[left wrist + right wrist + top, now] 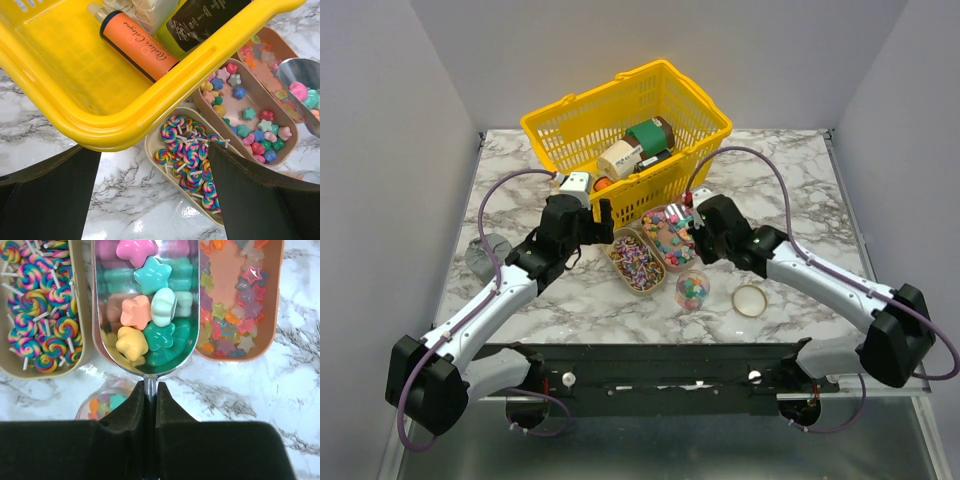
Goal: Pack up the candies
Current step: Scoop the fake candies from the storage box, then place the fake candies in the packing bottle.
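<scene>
The candies lie in three oblong trays: striped lollipops (189, 152), opaque star sweets (248, 114), and translucent stars (235, 315). My right gripper (150, 387) is shut on the handle of a metal scoop (182, 347), which holds several pastel star candies (150, 310) over the middle tray. A small clear jar (692, 290) with some candies in it stands on the table just below and left of the scoop. My left gripper (152, 200) hangs open over the marble, beside the lollipop tray's (635, 262) far end, with nothing between its fingers.
A yellow basket (625, 125) with bottles and cans stands right behind the trays, its rim close over the left gripper. A round lid ring (750, 300) lies right of the jar. A grey object (488, 250) sits at the table's left edge.
</scene>
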Robot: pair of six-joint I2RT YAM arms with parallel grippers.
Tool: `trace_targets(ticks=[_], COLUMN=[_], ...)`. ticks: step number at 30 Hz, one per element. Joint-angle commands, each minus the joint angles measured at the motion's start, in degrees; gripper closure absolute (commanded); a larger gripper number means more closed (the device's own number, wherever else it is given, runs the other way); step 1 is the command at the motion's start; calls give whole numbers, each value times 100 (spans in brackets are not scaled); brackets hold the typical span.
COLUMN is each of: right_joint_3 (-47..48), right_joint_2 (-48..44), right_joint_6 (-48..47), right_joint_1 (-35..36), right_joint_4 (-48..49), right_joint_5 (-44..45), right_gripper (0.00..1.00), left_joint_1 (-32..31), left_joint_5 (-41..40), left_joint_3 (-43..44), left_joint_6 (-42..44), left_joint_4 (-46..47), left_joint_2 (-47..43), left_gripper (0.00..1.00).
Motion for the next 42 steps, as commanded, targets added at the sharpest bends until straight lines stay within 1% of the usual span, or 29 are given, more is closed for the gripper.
trace_targets(ticks=[1, 3, 4, 6, 7, 13, 14, 15, 18, 23, 32, 38, 42], right_joint_3=[301, 372, 537, 635, 636, 469, 364, 294, 48, -103, 389, 372, 565], right_joint_2=[-618, -724, -716, -776, -847, -1277, -1304, -1339, -1462, -1542, -927, -874, -856], right_joint_6=[366, 654, 796, 990, 1008, 1219, 1254, 1298, 1377, 1430, 1667, 1729, 1737], right_joint_1=[41, 41, 41, 67, 180, 331, 348, 366, 445, 463, 454, 463, 471], right_joint_4=[-1180, -1542, -2040, -2430, -2614, -3107, -3169, -3213, -3407, -3758, -4496, -4822, -5024], right_joint_5=[-239, -274, -309, -650, -687, -1056, -1083, -1309, -1399, -1680, -1601, -1505, -1434], right_gripper=[99, 99, 99, 99, 99, 99, 99, 99, 99, 99, 99, 99, 99], left_joint_1=[-32, -32, -32, -32, -32, -32, -32, -32, -32, -32, -32, -32, -32], left_joint_5=[-156, -156, -156, -147, -139, -165, -174, -156, -121, -121, -112, -130, -121], left_joint_3=[-32, -32, -23, -49, -49, -32, -49, -41, -41, -23, -23, -5, -5], left_joint_6=[48, 39, 30, 30, 13, 4, 4, -5, -14, -22, -31, -14, -14], left_joint_4=[71, 71, 71, 79, 80, 44, 44, 44, 53, 36, 44, 44, 44], left_joint_2=[5, 23, 32, 58, 76, 120, 120, 120, 163, 208, 190, 199, 208], left_gripper=[1, 1, 1, 1, 1, 1, 1, 1, 1, 1, 1, 1, 1])
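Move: The storage box, half full of candies, stands about 11 cm back and 1 cm left of the right hand, roughly 10 cm lower. The star-candy tray lies 2 cm ahead and 6 cm left of that hand, the gummy tray about 5 cm ahead and 1 cm right, and the round lid 12 cm back and 12 cm right, all lower down. From the left hand the storage box is some 10 cm back, 18 cm right and well below. Still gripping the loaded scoop, the right hand brings it from over the star-candy tray to the storage box: back about 18 cm and some 6 cm right, first rising 3 cm, then sinking again by about as much and slowing at the end. Along the way the wrist tips steadily down, nearly 40 degrees, so the bowl slopes towards the box. ##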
